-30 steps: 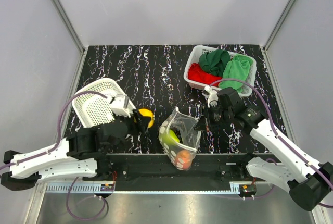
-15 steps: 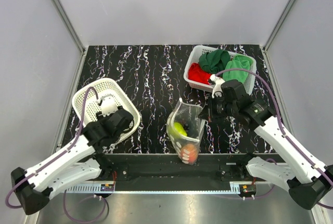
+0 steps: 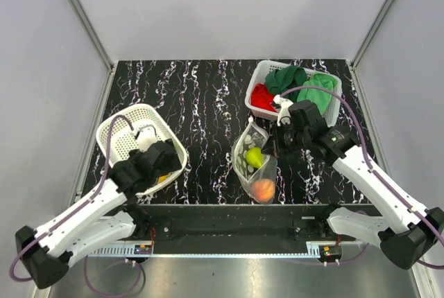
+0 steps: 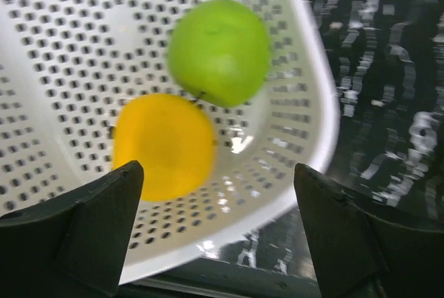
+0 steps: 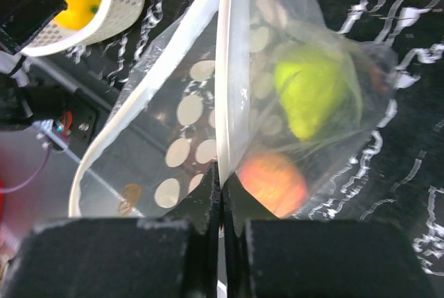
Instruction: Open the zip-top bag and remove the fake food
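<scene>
The clear polka-dot zip-top bag [image 3: 254, 161] hangs open by its top edge. My right gripper [image 3: 272, 145] is shut on the zip strip [image 5: 223, 104]. Inside the bag sit a yellow-green pear [image 5: 312, 89] and an orange-pink peach [image 5: 272, 181], also visible from above as the pear [image 3: 254, 157] and the peach [image 3: 263, 188]. My left gripper [image 4: 216, 170] is open above the near corner of a white perforated basket [image 4: 319, 118]. In that basket lie a green apple [image 4: 218, 50] and a yellow fruit [image 4: 164, 144]. Nothing sits between the left fingers.
The left arm [image 3: 149, 163] covers part of the white basket [image 3: 114, 128] at the table's left. A second white basket [image 3: 258, 76] at the back right holds red and green cloths [image 3: 295, 89]. Grey walls enclose the black marbled table [image 3: 201, 97].
My left arm carried the yellow fruit from beside the bag to the left basket, opened and let it go there. My right gripper shifted the bag right and back.
</scene>
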Available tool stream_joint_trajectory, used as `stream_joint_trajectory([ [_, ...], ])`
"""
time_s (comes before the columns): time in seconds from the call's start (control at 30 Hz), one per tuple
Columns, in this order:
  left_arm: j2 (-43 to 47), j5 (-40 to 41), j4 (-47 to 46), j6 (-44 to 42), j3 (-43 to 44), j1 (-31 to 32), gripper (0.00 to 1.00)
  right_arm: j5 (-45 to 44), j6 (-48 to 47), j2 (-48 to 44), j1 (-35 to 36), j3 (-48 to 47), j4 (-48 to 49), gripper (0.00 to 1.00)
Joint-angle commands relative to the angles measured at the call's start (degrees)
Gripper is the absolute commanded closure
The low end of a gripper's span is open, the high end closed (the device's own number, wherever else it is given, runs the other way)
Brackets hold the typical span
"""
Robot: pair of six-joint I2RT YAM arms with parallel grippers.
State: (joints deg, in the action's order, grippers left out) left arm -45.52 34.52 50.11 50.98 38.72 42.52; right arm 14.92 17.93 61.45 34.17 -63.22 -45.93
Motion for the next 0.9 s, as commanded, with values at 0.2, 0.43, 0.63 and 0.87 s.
stream_joint_trajectory([
  [0.2, 3.44, -39.14, -36.06, -11.96, 4.44, 1.76, 0.20, 15.92, 2.01, -0.36, 0.10, 3.63, 8.75, 1.00],
  [0.43, -13.08, -25.92, -43.16, -19.07, 13.21, 20.92, 0.28, 23.04, 3.68, -0.01, 0.10, 5.39, 11.30, 1.00],
  [0.63, -25.13, -20.91, -42.47, -18.47, 18.85, 26.21, 0.51, 23.49, 4.92, -1.86, 0.02, 6.36, 11.22, 1.00],
  [0.87, -30.49, -16.77, -40.44, -17.23, 18.41, 27.96, 0.65, 22.96, 5.62, -2.91, 0.10, 8.55, 10.51, 1.00],
])
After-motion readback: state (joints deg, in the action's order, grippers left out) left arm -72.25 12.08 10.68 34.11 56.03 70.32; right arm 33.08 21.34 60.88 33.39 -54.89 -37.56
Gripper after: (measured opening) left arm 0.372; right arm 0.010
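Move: The zip-top bag stands open about 31 cm to the left hand's right, level with it fore and aft, its middle a few centimetres lower. Inside, the green pear is some 30 cm to the right and 4 cm ahead of that hand, the peach some 32 cm right and 8 cm back, both about 5 cm lower. From the right hand, which already pinches the rim, the bag's middle lies roughly 10 cm below, 1 cm ahead and 2 cm left. The left hand, already empty, lifts out of the white basket and sweeps about 30 cm to the right towards the bag, rising some 11 cm on the way, drifting back about 4 cm and sinking slightly at the end; it turns about 55 degrees clockwise while its wide-open fingers close to a narrow gap beside the right fingertips at the bag's mouth. The right hand keeps its pinch on the rim and draws it back and to the left by some 5 cm, rolling and tilting a little, to meet the left. ##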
